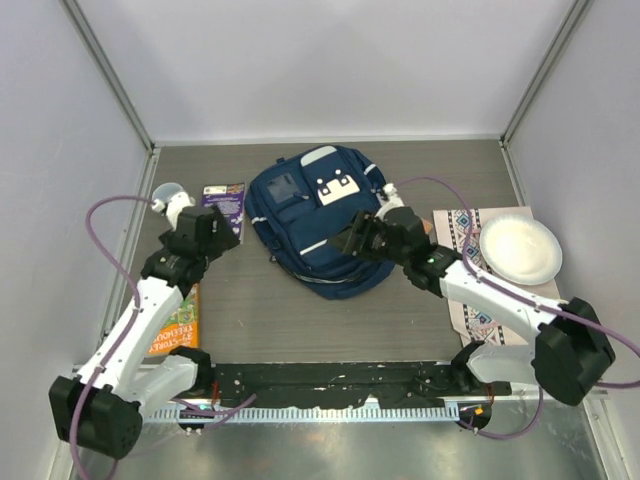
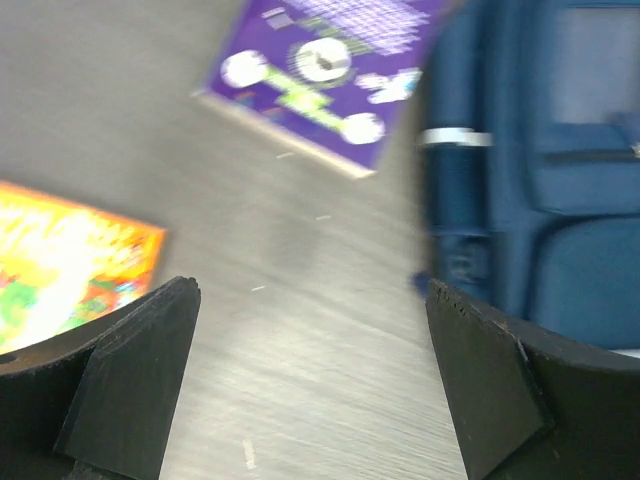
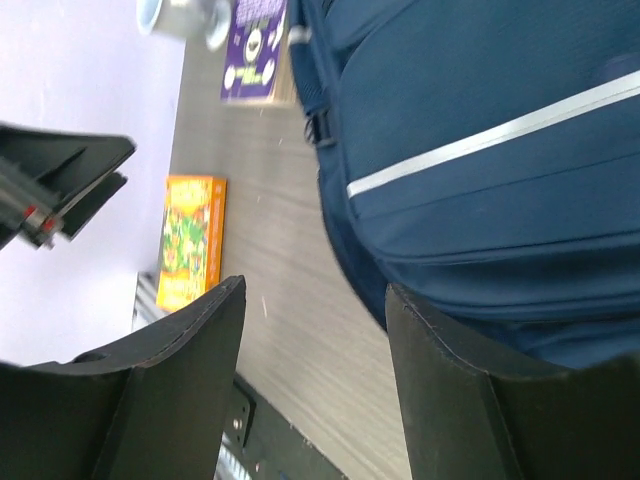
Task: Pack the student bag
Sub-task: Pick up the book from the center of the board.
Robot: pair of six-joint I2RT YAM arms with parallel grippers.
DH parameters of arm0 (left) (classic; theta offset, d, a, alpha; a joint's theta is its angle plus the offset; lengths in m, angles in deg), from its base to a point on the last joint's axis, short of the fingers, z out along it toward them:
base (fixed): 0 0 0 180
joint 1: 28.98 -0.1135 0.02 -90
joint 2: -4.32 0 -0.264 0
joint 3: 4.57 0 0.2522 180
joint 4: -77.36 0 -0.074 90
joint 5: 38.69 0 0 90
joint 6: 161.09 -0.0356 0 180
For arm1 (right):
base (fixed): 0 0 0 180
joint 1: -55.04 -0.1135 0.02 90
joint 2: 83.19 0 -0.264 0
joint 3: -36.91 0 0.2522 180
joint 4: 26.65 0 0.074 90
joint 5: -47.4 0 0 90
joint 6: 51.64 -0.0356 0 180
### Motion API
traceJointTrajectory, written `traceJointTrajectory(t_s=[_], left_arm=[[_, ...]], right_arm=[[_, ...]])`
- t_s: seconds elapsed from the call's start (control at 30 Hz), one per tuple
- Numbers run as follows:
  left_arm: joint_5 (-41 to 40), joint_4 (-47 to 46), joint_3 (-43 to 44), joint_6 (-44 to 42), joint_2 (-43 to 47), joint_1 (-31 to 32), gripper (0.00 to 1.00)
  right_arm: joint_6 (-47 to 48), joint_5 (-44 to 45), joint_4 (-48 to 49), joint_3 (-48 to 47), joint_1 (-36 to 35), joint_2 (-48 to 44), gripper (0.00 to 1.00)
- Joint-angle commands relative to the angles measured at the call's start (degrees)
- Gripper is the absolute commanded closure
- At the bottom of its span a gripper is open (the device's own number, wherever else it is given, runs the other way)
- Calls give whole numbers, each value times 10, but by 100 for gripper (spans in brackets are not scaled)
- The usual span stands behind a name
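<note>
The student bag (image 1: 318, 222), navy blue with thin white stripes and a white patch, lies flat in the middle of the table. My left gripper (image 1: 225, 238) hovers just left of the bag. In the left wrist view it (image 2: 310, 288) stands wide open over bare table, the bag (image 2: 540, 180) to its right. My right gripper (image 1: 353, 240) hangs over the bag's near right part. Seen from the right wrist, it (image 3: 315, 290) is open with nothing between its fingers, at the bag's (image 3: 480, 150) lower edge.
A purple book (image 1: 224, 200) and a pale cup (image 1: 168, 193) lie left of the bag. An orange book (image 1: 180, 320) sits near the left arm's base. At the right a white plate (image 1: 520, 250) rests on a patterned mat (image 1: 472, 305). Grey walls close in three sides.
</note>
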Motion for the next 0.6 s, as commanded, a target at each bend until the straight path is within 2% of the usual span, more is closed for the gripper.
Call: traceJointTrajectory(t_s=[0.0,0.03,0.1,0.13,0.23,0.43,0.57], left_arm=[[7,50,-54,45,40,-100,0],[24,51,-65,50,45,-147,0],[39,53,-95,61,62,-187,0],[44,56,-103,63,68,-242,0],[46,56,-119,64,87,-316,0],[74,28,-121,47,57,-426,0],[75,8,-121,38,25,-458,1]], right_arm=[[32,-68,32,-61,-40,57,36],[36,-75,26,-67,-45,68,36],[39,-100,26,-78,-52,95,36],[41,-110,27,-80,-53,102,35],[45,-138,25,-88,-55,120,35],[58,-167,15,-96,-55,135,35],[62,-176,11,-100,-55,139,34]])
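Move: From the left hand, empty and open, the orange book's middle lies about 16 cm back and 14 cm to the left, some 17 cm below. The purple book is about 13 cm ahead and 4 cm to its left, the mug about 17 cm ahead and 19 cm left, and the backpack about 10 cm ahead and 20 cm right, all well below it. From the right hand, above the backpack, the orange book is roughly 45 cm to the left and 15 cm back. The left hand swings some 18 cm to the left while drawing back and sinking about 8 cm each, away from the backpack towards the orange book, its wrist turning about 40 degrees counter-clockwise with the fingers kept wide open and clear of the book, fast at first and slower near the end. The right hand, its fingers still part open, shifts left over the near part of the backpack, easing a little back and down and turning about 20 degrees counter-clockwise. ##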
